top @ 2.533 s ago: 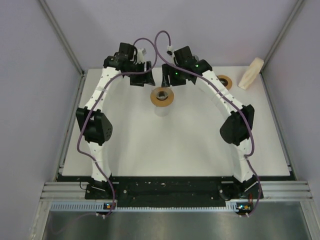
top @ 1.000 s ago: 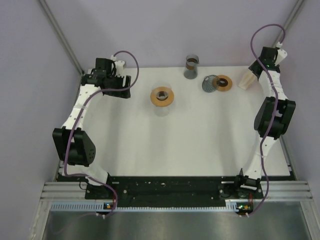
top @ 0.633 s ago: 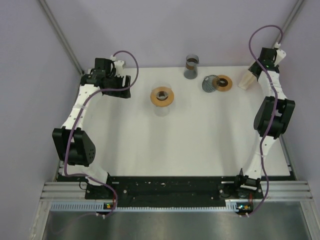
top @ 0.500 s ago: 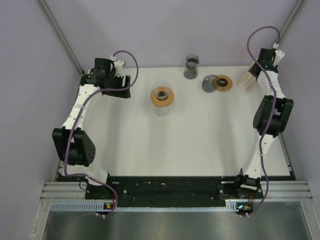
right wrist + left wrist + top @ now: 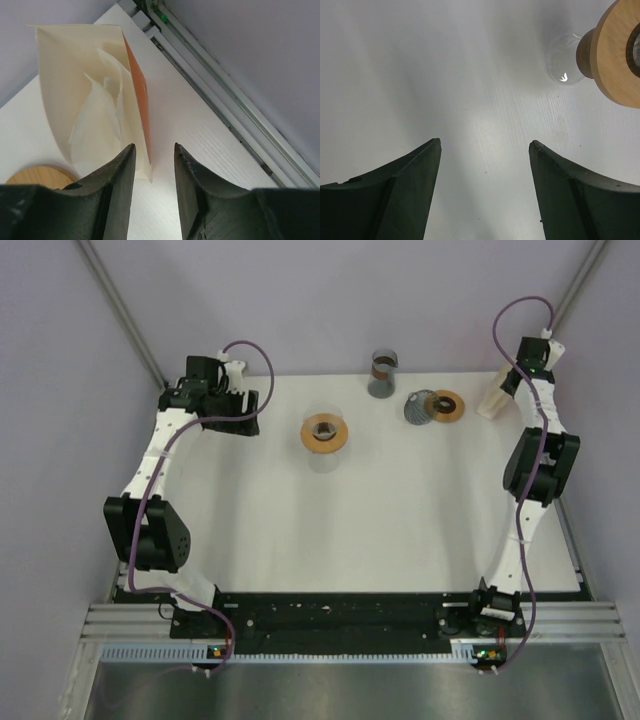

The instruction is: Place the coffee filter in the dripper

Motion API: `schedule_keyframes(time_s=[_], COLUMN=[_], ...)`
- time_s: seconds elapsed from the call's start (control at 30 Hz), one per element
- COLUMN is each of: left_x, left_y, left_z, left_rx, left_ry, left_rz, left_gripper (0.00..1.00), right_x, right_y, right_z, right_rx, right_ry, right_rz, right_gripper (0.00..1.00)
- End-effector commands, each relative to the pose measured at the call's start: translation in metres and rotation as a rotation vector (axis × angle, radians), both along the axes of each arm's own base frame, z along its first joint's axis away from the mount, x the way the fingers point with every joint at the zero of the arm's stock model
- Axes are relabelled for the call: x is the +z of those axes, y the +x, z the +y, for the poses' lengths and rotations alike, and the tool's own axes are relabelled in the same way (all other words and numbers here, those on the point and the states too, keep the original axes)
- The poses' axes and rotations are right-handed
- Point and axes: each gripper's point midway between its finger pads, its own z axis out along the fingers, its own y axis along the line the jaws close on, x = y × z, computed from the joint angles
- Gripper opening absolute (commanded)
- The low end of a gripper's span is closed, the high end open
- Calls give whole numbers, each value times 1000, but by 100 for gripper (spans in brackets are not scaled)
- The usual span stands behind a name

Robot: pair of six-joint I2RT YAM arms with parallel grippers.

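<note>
A cream paper coffee filter pack (image 5: 493,400) stands at the table's far right corner. In the right wrist view the coffee filter pack (image 5: 85,90) shows loose white papers inside and an orange side edge. My right gripper (image 5: 508,386) is right at it. The right gripper (image 5: 154,146) is open, its jaws fairly narrow, and the pack's lower corner reaches between the tips without being pinched. The dripper (image 5: 325,432), a wooden ring on clear glass, stands at the middle back. It shows at the top right as the dripper (image 5: 615,50). My left gripper (image 5: 240,412) is open and empty at the far left, the same left gripper (image 5: 485,141) over bare table.
A grey mesh cone (image 5: 419,407) lies beside a small wooden ring (image 5: 448,405) at the back right. A dark glass cup (image 5: 383,373) stands at the back edge. The metal frame rail (image 5: 225,105) runs just right of the pack.
Both arms have left the middle by the dripper and swung outward. In the last second the right wrist crept toward the back corner and its jaws narrowed; the left arm held still.
</note>
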Motion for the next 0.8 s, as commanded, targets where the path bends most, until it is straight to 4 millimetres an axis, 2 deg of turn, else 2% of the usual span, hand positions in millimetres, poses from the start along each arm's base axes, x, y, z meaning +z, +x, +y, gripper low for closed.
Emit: schedule_keyframes(time_s=[0.0, 0.13, 0.27, 0.37, 0.47, 0.6, 0.77], left_x=[24, 25, 25, 26, 26, 28, 31], left_y=[5, 6, 7, 7, 6, 3, -2], left_z=[1, 2, 3, 4, 5, 6, 5], left_rx=[-9, -9, -4, 0, 1, -3, -20], left_ry=[-16, -23, -23, -21, -18, -20, -28], left_rz=[-71, -69, -67, -69, -68, -69, -66], left_gripper=[77, 77, 77, 77, 77, 77, 77], right_x=[9, 0, -4, 3, 27, 77, 134], right_y=[2, 8, 9, 3, -6, -21, -56], right_z=[-16, -13, -12, -14, -17, -11, 3], right_rx=[-7, 38, 62, 57, 48, 93, 155], right_ry=[8, 22, 23, 2, -39, -89, -183], right_rz=[-23, -14, -3, 3, -11, -80, -141], right_gripper=[34, 24, 0, 0, 0, 0, 0])
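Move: The coffee filter's middle lies about 5 cm left, 2 cm ahead and 4 cm below the right hand, its near right-hand edge reaching in between the half-open fingertips. The wooden ring lies on the table roughly 18 cm left and level with the hand, 12 cm lower; the mesh disc beside it lies about 25 cm left, also level and 11 cm lower. From the left hand the filter is some 66 cm right, 20 cm ahead and 12 cm below. Down first, some 2 cm and a touch to the right, the right hand straddles the filter's near edge while its half-open fingers close fully and pinch the paper; it pauses there briefly. Then it draws back about 4 cm, rising about 3 cm and tipping slightly, the fingers kept shut on that edge. ##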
